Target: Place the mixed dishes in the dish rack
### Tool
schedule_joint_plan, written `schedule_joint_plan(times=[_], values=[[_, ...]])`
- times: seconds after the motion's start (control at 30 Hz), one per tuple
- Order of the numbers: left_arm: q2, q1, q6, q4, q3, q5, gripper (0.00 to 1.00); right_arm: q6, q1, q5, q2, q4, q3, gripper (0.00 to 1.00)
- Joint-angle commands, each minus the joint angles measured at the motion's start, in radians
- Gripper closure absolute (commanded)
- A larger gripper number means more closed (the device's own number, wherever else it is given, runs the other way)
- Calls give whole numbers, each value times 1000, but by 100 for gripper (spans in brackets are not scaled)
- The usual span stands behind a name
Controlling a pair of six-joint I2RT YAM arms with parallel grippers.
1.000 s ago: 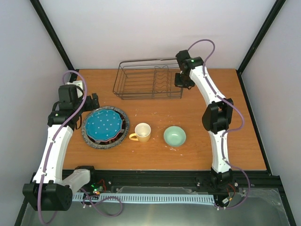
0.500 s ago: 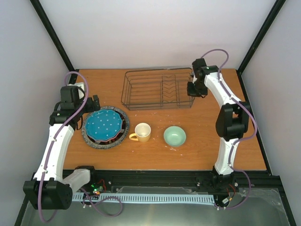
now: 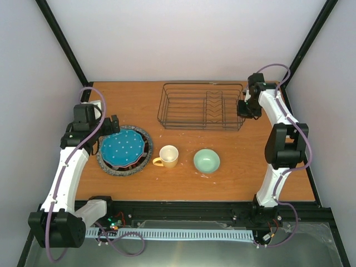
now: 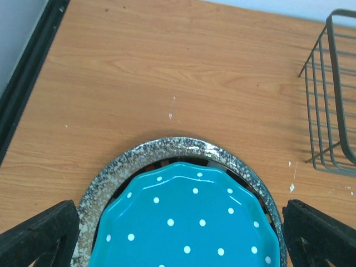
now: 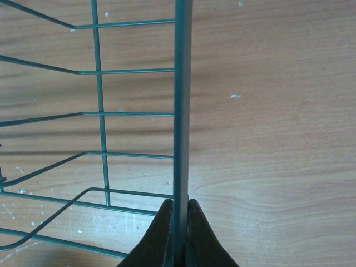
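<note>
The black wire dish rack (image 3: 201, 105) stands at the back of the table, right of centre. My right gripper (image 3: 245, 108) is shut on the rim wire (image 5: 182, 111) at the rack's right end. A stack of plates lies at the left: the teal white-dotted plate (image 3: 123, 147) on top, the grey speckled plate (image 3: 105, 164) at the bottom, dark edges of others between. My left gripper (image 3: 109, 125) is open just behind the stack, its fingers (image 4: 39, 233) well above the teal plate (image 4: 189, 217). The yellow mug (image 3: 167, 156) and pale green bowl (image 3: 206, 161) stand in front.
The left end of the rack (image 4: 334, 94) shows at the right of the left wrist view. Black frame posts rise at both back corners, and a black rail (image 3: 183, 211) runs along the near table edge.
My right gripper has dragged the dish rack to the right along the back of the table. The left arm and the dishes have barely moved.
</note>
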Motion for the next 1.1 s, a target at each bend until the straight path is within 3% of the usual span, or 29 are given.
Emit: schedule_joint_plan(times=[0.0,0.3,0.47,0.63,0.7,0.8,1.07], values=[[-5,5,-24,43,-34,56,0,-24,-15,76,72,-23,72,97],[24,13,-25,69,-73,182,0,-37,-18,95,146,-44,72,97],[25,91,-28,95,-89,334,0,-34,-25,115,156,-45,76,91],[-4,208,-42,139,-107,520,0,-25,-27,139,153,-51,90,77],[-2,238,-48,147,-105,569,0,-18,-28,149,148,-51,98,64],[4,270,-53,154,-103,623,0,-12,-28,164,137,-53,112,55],[-15,278,-67,177,-99,630,0,7,-28,215,38,-18,117,37]])
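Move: The dish rack's near-right rail is already pinched in the right fingers; the rack's middle lies about 16 cm left of that hand, 5 cm ahead and some 6 cm below. The green bowl stands 15 cm left and 15 cm back of the hand. The polka-dot plate lies roughly 21 cm under the left hand, 2 cm back. From the left hand, the mug is 17 cm right and 4 cm back, the rack's middle 30 cm right and 16 cm ahead. The dish rack's held end is eased forward some 2 cm and down about 3 cm by the right arm; only then do its fingers open to over half, the hand shifting about 3.5 cm right around the rail and easing slightly up again. The left hand, open, dips about 3 cm towards the plate and comes most of the way back, rolling some 25 degrees, left side down. ##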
